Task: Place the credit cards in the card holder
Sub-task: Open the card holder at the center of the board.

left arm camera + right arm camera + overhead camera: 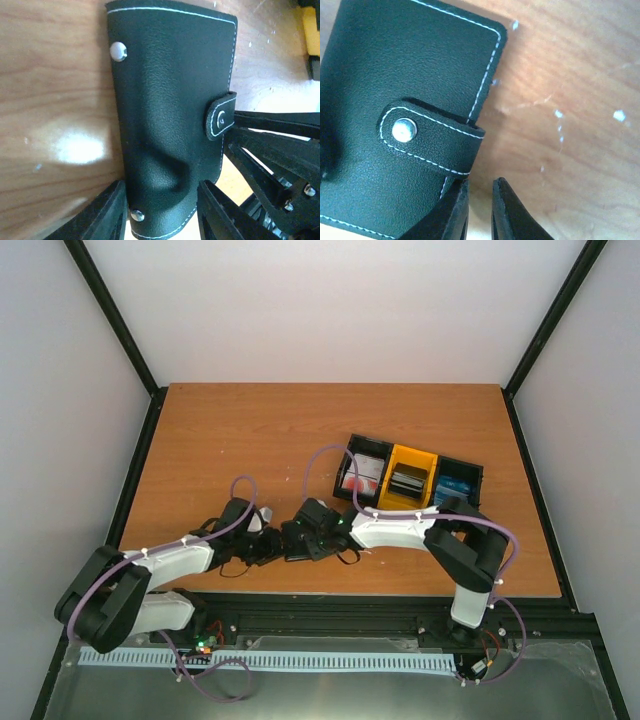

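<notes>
The black card holder point(170, 100) lies snapped shut on the wooden table near its front edge. My left gripper point(161, 200) is part open over one short end, and the leather lies unpinched between its fingers point(107, 215). My right gripper point(480, 186) sits at the long edge just below the closing tab point(432, 140). It is all but shut: a thin slit of table shows between its fingers and nothing sits in it. The credit cards are in the row of trays: red-and-white point(362, 472), dark grey point(407, 482) and light blue point(455, 486). Both wrists meet over the holder point(290, 543) in the top view.
The joined black and yellow trays point(418, 449) stand right of centre, behind the right arm's forearm point(395, 530). Purple cables loop above both wrists. White walls and black frame posts border the table point(250, 430).
</notes>
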{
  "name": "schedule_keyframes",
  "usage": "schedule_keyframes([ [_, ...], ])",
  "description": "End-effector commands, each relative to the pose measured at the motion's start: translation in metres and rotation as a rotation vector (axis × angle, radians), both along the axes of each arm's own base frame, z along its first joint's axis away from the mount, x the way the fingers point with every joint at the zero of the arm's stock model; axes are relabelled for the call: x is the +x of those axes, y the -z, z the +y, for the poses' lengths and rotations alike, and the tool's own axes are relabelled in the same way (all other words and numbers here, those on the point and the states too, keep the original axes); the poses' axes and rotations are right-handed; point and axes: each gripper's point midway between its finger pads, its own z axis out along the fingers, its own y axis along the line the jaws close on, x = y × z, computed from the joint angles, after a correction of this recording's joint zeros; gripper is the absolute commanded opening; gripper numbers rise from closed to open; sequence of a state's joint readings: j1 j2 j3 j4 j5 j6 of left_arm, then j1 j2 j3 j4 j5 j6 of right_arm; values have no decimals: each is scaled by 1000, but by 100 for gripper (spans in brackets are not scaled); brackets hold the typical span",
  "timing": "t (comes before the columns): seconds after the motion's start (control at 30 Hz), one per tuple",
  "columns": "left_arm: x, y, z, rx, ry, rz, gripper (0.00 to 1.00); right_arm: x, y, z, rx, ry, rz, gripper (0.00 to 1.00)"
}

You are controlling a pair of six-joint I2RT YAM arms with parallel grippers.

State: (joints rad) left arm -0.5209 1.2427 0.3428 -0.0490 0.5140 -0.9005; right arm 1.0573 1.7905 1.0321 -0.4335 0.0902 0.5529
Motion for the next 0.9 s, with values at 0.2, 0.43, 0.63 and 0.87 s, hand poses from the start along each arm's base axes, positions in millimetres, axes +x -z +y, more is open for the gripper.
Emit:
schedule_keyframes([
  [0.2,15,21,14,71,-156,10,34,38,-23,-8,-53,73,-123,24],
  [0.43,22,25,28,117,-260,0,39,39,-45,-4,-47,52,-148,45],
  [0.63,22,32,31,129,-286,23,39,45,-44,30,20,-5,-126,47],
  [0.87,15,45,31,125,-298,83,35,42,-25,47,35,-48,-82,47],
])
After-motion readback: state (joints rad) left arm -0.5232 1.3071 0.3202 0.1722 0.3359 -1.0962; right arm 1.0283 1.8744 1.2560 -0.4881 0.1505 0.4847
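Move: The card holder's middle lies about 3 cm ahead of the left hand and 3 cm to its right, slightly below. Its snap strap, on the holder's right edge, is some 3 cm ahead and 5 cm right of that hand. From the right hand, the strap is about 2 cm ahead and 2 cm left, with the holder's middle 3 cm ahead and 4 cm left, both just below; the card box's middle is roughly 17 cm ahead and 21 cm right. Still astride the holder's left, spine side, the left fingers stay half open and slide forward along it about 4 cm, low over the table, turning some 15 degrees counter-clockwise. The right hand, nearly shut beside the right edge, goes forward, then rises and swings left while its fingers open to about half, dipping slightly to finish above and astride the strap, nearly 5 cm farther forward. ##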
